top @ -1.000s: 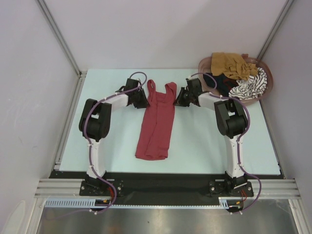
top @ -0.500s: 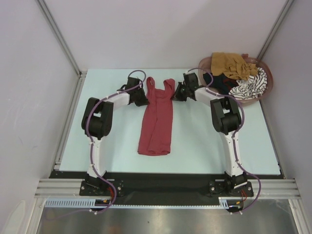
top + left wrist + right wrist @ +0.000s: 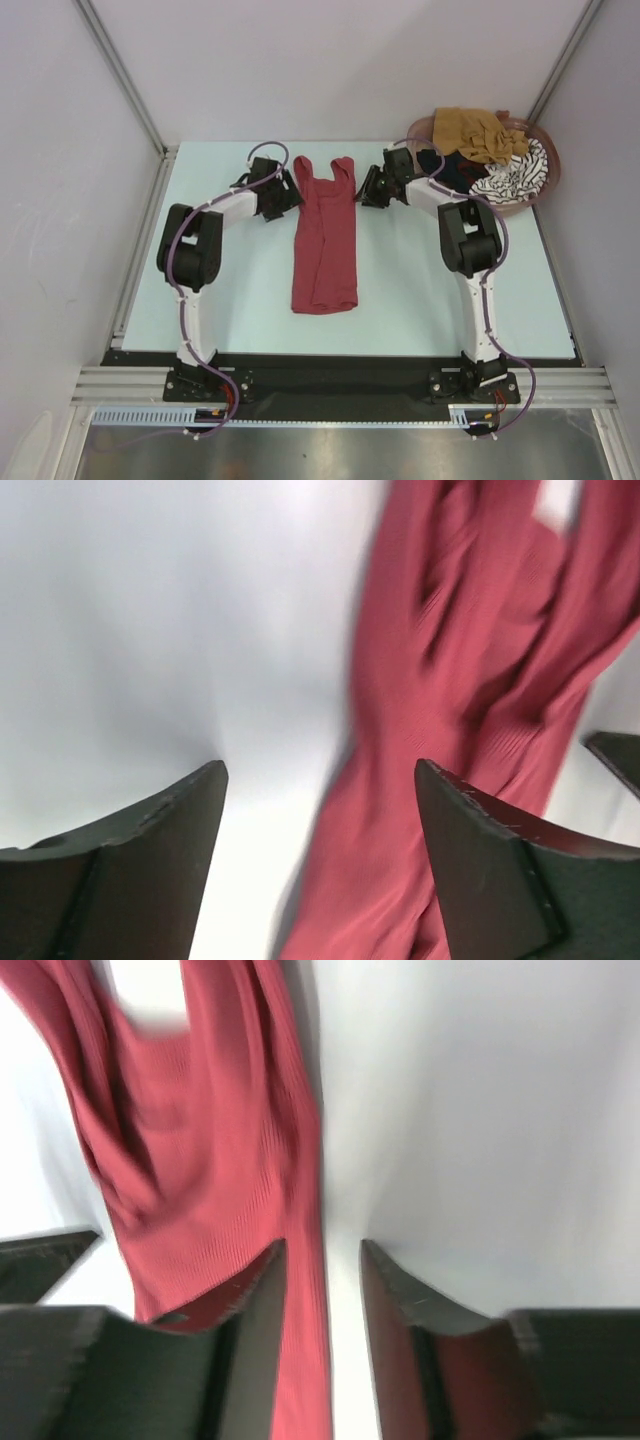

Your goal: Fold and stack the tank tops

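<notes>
A dark red tank top point(image 3: 325, 240) lies flat and lengthwise mid-table, straps toward the far edge. My left gripper point(image 3: 287, 193) is at its left shoulder. In the left wrist view its jaws point(image 3: 320, 780) stand wide apart over the red cloth's point(image 3: 450, 680) edge, holding nothing. My right gripper point(image 3: 366, 188) is at the right shoulder. Its jaws point(image 3: 322, 1250) show a narrower gap, with the cloth's point(image 3: 200, 1160) edge lying under it, not pinched. Mustard-brown point(image 3: 475, 130), black point(image 3: 450, 168) and striped point(image 3: 515, 178) tank tops are heaped in the basket.
The pinkish-brown oval basket point(image 3: 545, 190) stands at the back right corner, close behind my right arm. White walls and metal posts enclose the table on the left, far and right sides. Bare table surface point(image 3: 220, 290) lies on both sides of the red top.
Both grippers carried the red top's shoulders toward the far edge, straightening it, then opened and let go. The hem has slid away from the near edge.
</notes>
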Motion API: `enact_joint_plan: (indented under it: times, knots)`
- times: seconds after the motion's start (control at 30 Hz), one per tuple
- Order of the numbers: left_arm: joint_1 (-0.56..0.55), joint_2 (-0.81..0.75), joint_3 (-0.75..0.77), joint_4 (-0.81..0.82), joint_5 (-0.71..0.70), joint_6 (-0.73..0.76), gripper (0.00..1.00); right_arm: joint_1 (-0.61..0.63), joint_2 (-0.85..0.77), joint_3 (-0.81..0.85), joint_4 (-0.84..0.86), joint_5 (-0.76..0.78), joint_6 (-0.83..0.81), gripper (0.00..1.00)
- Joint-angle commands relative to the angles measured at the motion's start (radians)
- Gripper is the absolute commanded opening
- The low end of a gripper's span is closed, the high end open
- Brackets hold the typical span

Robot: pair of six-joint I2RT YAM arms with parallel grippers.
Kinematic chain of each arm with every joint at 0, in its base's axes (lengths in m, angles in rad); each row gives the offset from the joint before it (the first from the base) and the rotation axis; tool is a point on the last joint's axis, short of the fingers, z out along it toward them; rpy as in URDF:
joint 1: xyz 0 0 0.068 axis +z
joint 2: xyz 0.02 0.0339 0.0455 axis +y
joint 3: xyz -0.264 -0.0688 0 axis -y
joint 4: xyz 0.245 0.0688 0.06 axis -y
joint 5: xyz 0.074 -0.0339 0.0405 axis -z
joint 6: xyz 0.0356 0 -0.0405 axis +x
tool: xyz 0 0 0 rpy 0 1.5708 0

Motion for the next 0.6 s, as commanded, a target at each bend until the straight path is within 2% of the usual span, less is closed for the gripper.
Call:
enact_joint_plan:
  times: [0.0, 0.17, 0.27, 0.3, 0.37, 0.4, 0.57]
  knots:
    - [0.008, -0.164, -0.153, -0.039, -0.039, 0.060, 0.82, 0.014, -0.211, -0.169, 0.052, -0.019, -0.020, 0.43]
    - [-0.035, -0.451, -0.489, 0.114, 0.007, 0.075, 1.00, 0.069, -0.454, -0.541, 0.167, -0.085, -0.063, 0.50]
    - [-0.054, -0.610, -0.658, 0.125, -0.019, 0.059, 1.00, 0.109, -0.600, -0.680, 0.183, -0.064, -0.078, 0.52]
    - [-0.054, -0.649, -0.722, 0.113, -0.029, 0.054, 1.00, 0.141, -0.640, -0.775, 0.187, -0.039, -0.080, 0.55]
    - [-0.054, -0.758, -0.773, 0.090, -0.042, 0.030, 1.00, 0.173, -0.744, -0.856, 0.224, -0.018, -0.072, 0.60]
    - [-0.054, -0.791, -0.795, 0.079, -0.039, 0.025, 1.00, 0.218, -0.776, -0.939, 0.232, 0.010, -0.073, 0.70]
    - [-0.063, -1.073, -0.973, 0.056, -0.056, -0.006, 1.00, 0.351, -0.971, -1.119, 0.275, 0.145, -0.075, 0.77]
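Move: The folded tank top lies lengthwise between the hands, 2 cm or so lower, its hem at the near end. From the right hand, the hem's right corner is about 32 cm back and 2 cm left; the right strap is some 9 cm ahead and 6 cm left, the laundry basket roughly 8 cm ahead and 29 cm right. From the left hand, the hem's left corner is about 32 cm back, level sideways; the left strap is some 10 cm ahead, 1 cm right. Both empty hands head back from the strap end along the tank top's two sides towards the hem corners, rising about 3.5 cm as they go. The right covers nearly 28 cm, turning some 20 degrees counter-clockwise and opening from under half to about three-quarters; the left goes over 20 cm, drifting left off the cloth's edge and opening fully. ##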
